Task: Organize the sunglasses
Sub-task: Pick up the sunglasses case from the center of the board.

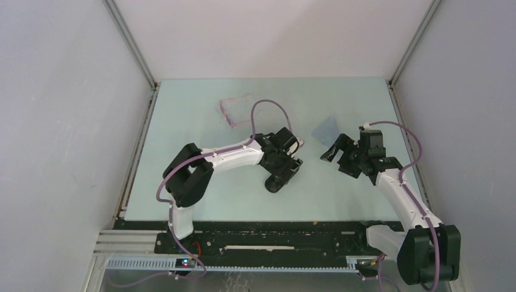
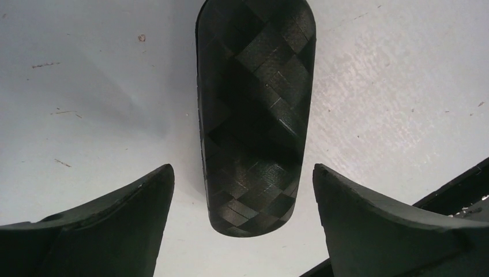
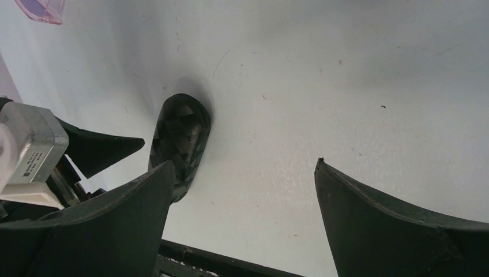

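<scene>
The sunglasses (image 1: 234,113), a thin pale pink frame, lie on the table at the back left; only one pink corner (image 3: 40,8) shows in the right wrist view. A black oblong case (image 2: 254,115) with a woven pattern lies shut on the table. My left gripper (image 2: 243,190) is open, its fingers on either side of the case's near end and not touching it. From above, the left gripper (image 1: 289,163) hangs over the case (image 1: 275,184). My right gripper (image 1: 339,161) is open and empty, to the right of the case (image 3: 180,138).
A small blue-grey cloth (image 1: 327,129) lies flat just behind the right gripper. A black rail (image 3: 230,262) runs along the table's near edge. White walls close in the table on the left, back and right.
</scene>
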You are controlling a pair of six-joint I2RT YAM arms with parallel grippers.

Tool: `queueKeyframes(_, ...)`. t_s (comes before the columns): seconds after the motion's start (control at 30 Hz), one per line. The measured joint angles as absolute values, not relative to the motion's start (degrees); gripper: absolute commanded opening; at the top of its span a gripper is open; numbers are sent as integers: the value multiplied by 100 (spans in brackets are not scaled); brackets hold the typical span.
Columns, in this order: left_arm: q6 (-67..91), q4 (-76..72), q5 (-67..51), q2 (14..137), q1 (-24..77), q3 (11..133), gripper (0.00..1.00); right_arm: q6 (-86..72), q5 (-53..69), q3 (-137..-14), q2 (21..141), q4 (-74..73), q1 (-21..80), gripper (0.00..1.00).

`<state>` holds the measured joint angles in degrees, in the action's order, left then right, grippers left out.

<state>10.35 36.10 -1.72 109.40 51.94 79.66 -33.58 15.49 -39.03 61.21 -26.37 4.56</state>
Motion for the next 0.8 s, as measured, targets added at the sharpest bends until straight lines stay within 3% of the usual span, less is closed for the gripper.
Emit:
queueKeyframes(0.27,1026,3590,-110,11172,5203,8047,85,-3358,1562,-3898,6128,-2635,456,100)
queueKeyframes(0.57,1057,3483,-104,11227,5214,8047,57,-3358,1588,-3817,6195,-2600,456,100)
queueKeyframes(0.8,1177,3398,-257,11196,5159,8034,46,-3361,1693,-3815,6213,-2585,456,100)
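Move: Just below the left hand, between its spread fingers, is the sunglasses case, its middle about 1 cm ahead, 1 cm to the right and 2 cm down. The sunglasses lie roughly 28 cm ahead and 14 cm left of this hand, the blue cloth some 20 cm ahead and 18 cm right, both about 4 cm below it. From the right hand the case is about 18 cm left, 2 cm back and 8 cm down. Sinking about 1.5 cm almost straight down, the left hand brings its fingertips either side of the case, then stops descending and closes from nearly wide open to roughly two thirds. The pads come onto the case's two long sides and pinch it across its width; the fingers halt on it, with the wrist's attitude practically unchanged. ##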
